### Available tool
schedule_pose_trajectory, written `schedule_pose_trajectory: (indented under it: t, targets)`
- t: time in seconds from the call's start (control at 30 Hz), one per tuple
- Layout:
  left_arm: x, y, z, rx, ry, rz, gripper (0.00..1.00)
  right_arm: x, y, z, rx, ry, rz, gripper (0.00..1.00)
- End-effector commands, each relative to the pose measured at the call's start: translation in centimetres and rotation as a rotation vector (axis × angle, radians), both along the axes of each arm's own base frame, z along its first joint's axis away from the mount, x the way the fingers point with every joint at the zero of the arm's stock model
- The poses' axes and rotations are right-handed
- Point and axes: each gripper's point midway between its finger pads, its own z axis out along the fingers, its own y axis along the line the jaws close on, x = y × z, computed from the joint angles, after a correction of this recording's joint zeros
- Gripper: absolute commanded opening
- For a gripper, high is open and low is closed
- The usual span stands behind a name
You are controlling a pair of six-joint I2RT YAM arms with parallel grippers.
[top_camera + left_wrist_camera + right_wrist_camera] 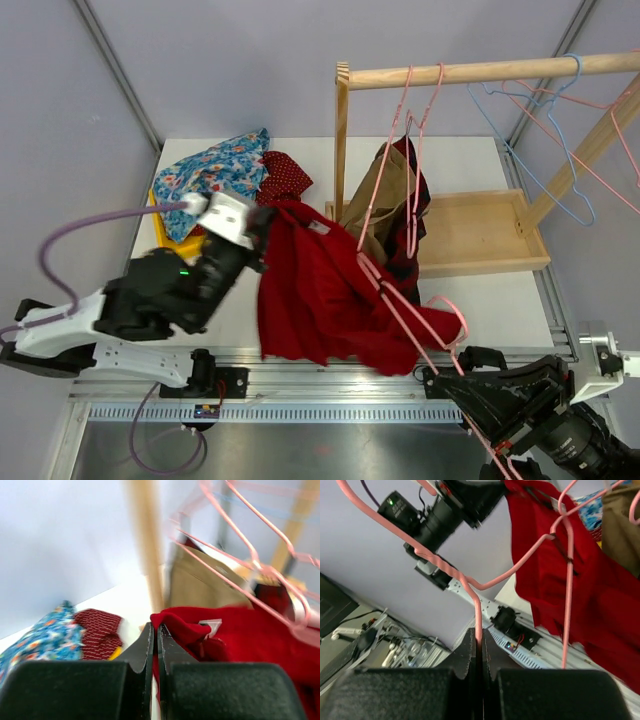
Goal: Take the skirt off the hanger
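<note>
The red skirt hangs in a bunch over the table's front middle, now off a pink wire hanger that slants down toward the lower right. My left gripper is at the skirt's upper left edge. In the left wrist view its jaws are shut on a fold of the red skirt, near a white label. My right gripper is off the table's front right corner. In the right wrist view it is shut on the hanger's pink wire, with the skirt draped beyond.
A wooden rack with a top rail stands behind, carrying a brown garment on another pink hanger and empty blue hangers. A wooden tray forms its base. A floral blue cloth and a dark red patterned cloth lie back left.
</note>
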Motion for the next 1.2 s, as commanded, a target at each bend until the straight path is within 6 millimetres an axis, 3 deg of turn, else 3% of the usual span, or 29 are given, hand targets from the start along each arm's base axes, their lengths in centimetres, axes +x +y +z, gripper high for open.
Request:
schedule_pose_trajectory:
  t: [0.0,0.17,0.3,0.4,0.47,0.5,0.53,0.57,0.6,0.63,0.67,0.7,0.73,0.77,0.8,0.83,0.87,0.9,0.93,0.97,1.0,1.07,1.1,1.17]
  targets:
    - [1.5,7.2,3.3,-0.111,-0.033,0.186,0.00,-2.8,1.5,-1.0,0.020,0.069,0.157,0.00]
    - [2.5,13.6,6.3,-0.122,-0.092,0.357,0.00,-3.7,1.7,-0.6,0.016,0.002,0.173,0.00]
    - [3.1,16.8,7.9,-0.143,-0.133,0.449,0.00,-4.2,0.5,-0.3,-0.024,-0.048,0.091,0.00]
    - [4.0,16.9,8.8,-0.087,-0.198,0.497,0.00,-2.8,-2.2,-0.8,-0.085,-0.073,-0.102,0.00]
    - [4.8,15.8,9.0,-0.027,-0.236,0.494,0.00,-1.5,-4.3,-1.3,-0.058,-0.036,-0.212,0.00]
    - [5.9,15.1,8.8,0.023,-0.238,0.528,0.00,0.9,-6.4,-2.0,-0.041,0.026,-0.351,0.00]
    - [6.2,15.3,9.8,0.010,-0.244,0.535,0.00,1.2,-7.2,-2.6,-0.041,0.031,-0.397,0.00]
    - [6.9,13.9,9.4,0.046,-0.246,0.492,0.00,2.2,-8.1,-3.2,-0.052,0.053,-0.449,0.00]
    - [8.5,13.5,9.2,0.078,-0.242,0.531,0.00,4.2,-9.8,-4.1,-0.067,0.093,-0.550,0.00]
    - [9.0,14.0,10.3,0.055,-0.250,0.555,0.00,4.9,-10.5,-4.3,-0.080,0.096,-0.592,0.00]
    - [9.9,13.3,10.4,0.061,-0.242,0.535,0.00,5.6,-11.4,-4.4,-0.095,0.097,-0.637,0.00]
    - [12.2,14.2,10.1,0.086,-0.225,0.599,0.00,6.7,-12.6,-3.9,-0.096,0.088,-0.709,0.00]
    - [12.7,14.4,12.5,0.030,-0.254,0.571,0.00,7.1,-13.1,-3.5,-0.103,0.072,-0.738,0.00]
    - [13.8,14.7,12.1,0.015,-0.215,0.572,0.00,7.5,-13.5,-3.1,-0.106,0.057,-0.757,0.00]
    - [15.3,17.0,12.4,0.012,-0.205,0.649,0.00,8.3,-14.1,-2.4,-0.109,0.044,-0.787,0.00]
    - [18.0,16.7,11.8,0.032,-0.174,0.671,0.00,8.8,-14.3,-2.2,-0.123,0.042,-0.794,0.00]
    - [18.1,17.5,13.8,-0.018,-0.184,0.665,0.00,9.2,-14.4,-2.1,-0.131,0.045,-0.797,0.00]
    - [19.5,19.7,14.2,-0.023,-0.178,0.732,0.00,10.3,-14.4,-2.0,-0.142,0.056,-0.795,0.00]
    - [22.4,19.4,13.1,-0.005,-0.145,0.735,0.00,10.7,-14.4,-2.0,-0.147,0.056,-0.789,0.00]
    - [22.6,20.5,14.5,-0.059,-0.155,0.753,0.00,11.2,-14.3,-2.0,-0.150,0.058,-0.784,0.00]
    - [23.5,22.8,14.3,-0.075,-0.148,0.811,0.00,11.9,-14.3,-2.0,-0.151,0.058,-0.782,0.00]
    - [26.2,24.0,12.9,-0.122,-0.112,0.837,0.00,12.6,-14.4,-2.1,-0.160,0.063,-0.782,0.00]
    - [26.8,26.1,12.7,-0.140,-0.111,0.885,0.00,13.3,-14.4,-2.2,-0.166,0.070,-0.781,0.00]
    - [28.6,27.2,11.4,-0.179,-0.080,0.893,0.00,13.9,-14.4,-2.2,-0.178,0.076,-0.777,0.00]
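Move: The red skirt is already in the left fingers. The yellow bin it is taken to lies about 32 cm ahead of the left hand, 20 cm to its left and some 42 cm down. In it, the floral skirt is roughly 34 ahead and 24 left, the dotted skirt 35 ahead and 5 left. The rack post stands about 28 ahead, 10 right. From the right hand, the red skirt hangs about 15 ahead, 15 left and 12 lower; the blue hanger is some 52 ahead, 28 right and 15 lower. The red skirt, still pinched at one end, is carried by the left hand some 17 cm left and a little up, then nearly 30 cm forward over the yellow bin, turning about 50 degrees counter-clockwise. The right hand keeps its pink hanger, draws back about 5 cm, then swings forward and right, away from the skirt, turning clockwise. ##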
